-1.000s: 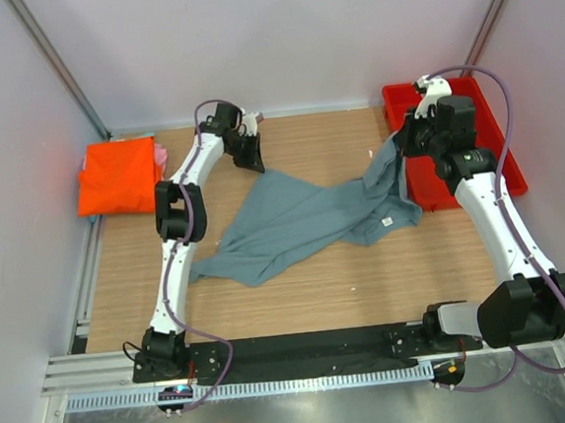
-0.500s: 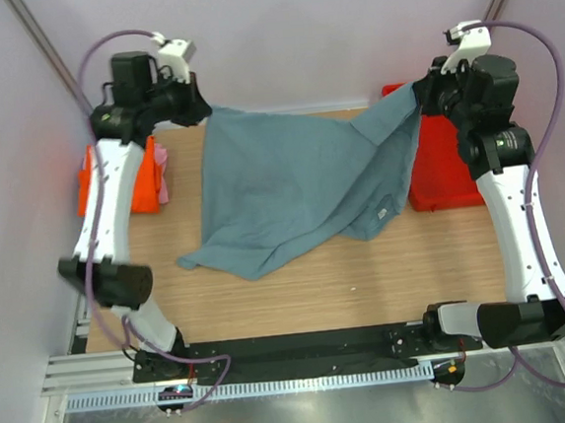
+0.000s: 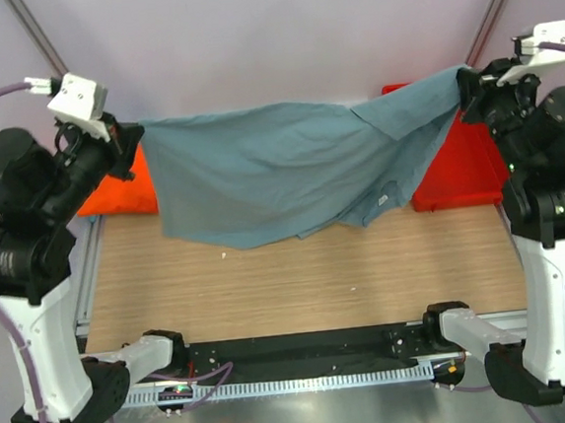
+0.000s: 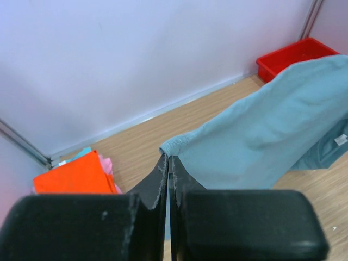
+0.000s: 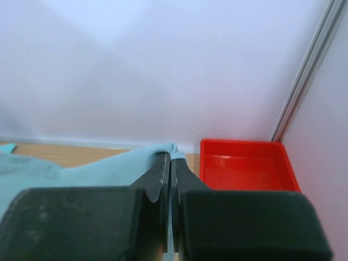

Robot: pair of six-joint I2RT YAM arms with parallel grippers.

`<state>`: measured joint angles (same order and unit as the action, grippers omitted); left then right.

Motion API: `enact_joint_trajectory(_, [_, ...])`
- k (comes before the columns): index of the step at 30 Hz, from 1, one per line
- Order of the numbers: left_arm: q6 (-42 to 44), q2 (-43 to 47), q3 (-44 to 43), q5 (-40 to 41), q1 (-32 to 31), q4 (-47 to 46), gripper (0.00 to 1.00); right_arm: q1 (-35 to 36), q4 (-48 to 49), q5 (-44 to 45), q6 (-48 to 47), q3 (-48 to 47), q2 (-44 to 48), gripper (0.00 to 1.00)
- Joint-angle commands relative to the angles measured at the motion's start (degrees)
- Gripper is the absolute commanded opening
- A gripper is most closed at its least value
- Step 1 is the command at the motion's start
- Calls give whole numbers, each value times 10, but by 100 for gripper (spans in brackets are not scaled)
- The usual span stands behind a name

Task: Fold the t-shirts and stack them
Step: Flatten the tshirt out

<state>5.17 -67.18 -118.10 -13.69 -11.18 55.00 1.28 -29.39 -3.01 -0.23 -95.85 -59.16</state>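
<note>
The grey-blue t-shirt [image 3: 289, 171] hangs stretched in the air between both arms, clear of the table, its white neck label [image 3: 384, 201] near the lower right. My left gripper [image 3: 135, 135] is shut on its left corner [image 4: 179, 142]. My right gripper [image 3: 465, 87] is shut on its right corner [image 5: 171, 148]. In the left wrist view the shirt [image 4: 261, 130] drapes away to the right. The folded orange t-shirt [image 3: 127, 190] lies at the table's left edge, partly hidden by the left arm. A pink shirt edge [image 4: 107, 166] shows beside the orange one [image 4: 70, 176].
A red plastic bin [image 3: 462, 171] stands at the back right, partly behind the hanging shirt, and looks empty in the right wrist view [image 5: 244, 171]. The wooden table [image 3: 298, 279] lies below. White walls and metal frame posts close the back and sides.
Both arms have risen and spread apart, lifting the grey-blue t-shirt off the table into a taut, hanging spread. The grips have stayed shut.
</note>
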Motion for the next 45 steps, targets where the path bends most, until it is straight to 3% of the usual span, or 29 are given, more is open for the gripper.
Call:
enact_joint_trajectory(1, [14,41,-28,29,0,18,0,-2,9,-9,-31,-56,33,1])
enact_joint_trajectory(9, [26,57,-169,61,1,50,0,-3,-12,-11,-41,-223,55,1])
enact_joint_trajectory(19, [122,79,-143,156,0,3,0,-5,-25,15,-97,-333,30,1])
enact_joint_trajectory(27, [185,27,-81,218,1,-82,0,-5,13,43,-143,-311,-50,1])
enact_joint_trajectory(37, [217,-42,91,250,1,-194,0,-6,97,68,-161,-133,-98,1])
enact_joint_trajectory(45, [210,-94,75,240,15,-212,0,-6,105,77,-153,-122,-129,1])
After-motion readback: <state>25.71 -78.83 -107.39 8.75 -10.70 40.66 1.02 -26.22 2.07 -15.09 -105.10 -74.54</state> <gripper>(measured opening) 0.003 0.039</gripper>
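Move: Between the two closed grippers, high over the table, the grey-blue t-shirt hangs by its corners; its middle is about 28 cm to the right of the left hand, 28 cm to the left of the right hand, and some 22 cm below both, nearly level fore and aft. The orange stack lies roughly 26 cm ahead, 22 cm left and 49 cm below the left hand; the red bin sits about 24 cm ahead, 14 cm right and 46 cm below the right hand. Flinging the held t-shirt, both arms swing back and up first (the right some 23 cm back, the left less), fingers tipping up, then whip forward and down past their starting places as the fingers level again. The left also works outward to its left, rolling its left side up and turning counter-clockwise; the right rolls slightly the other way. Both keep their grip on the corners. ##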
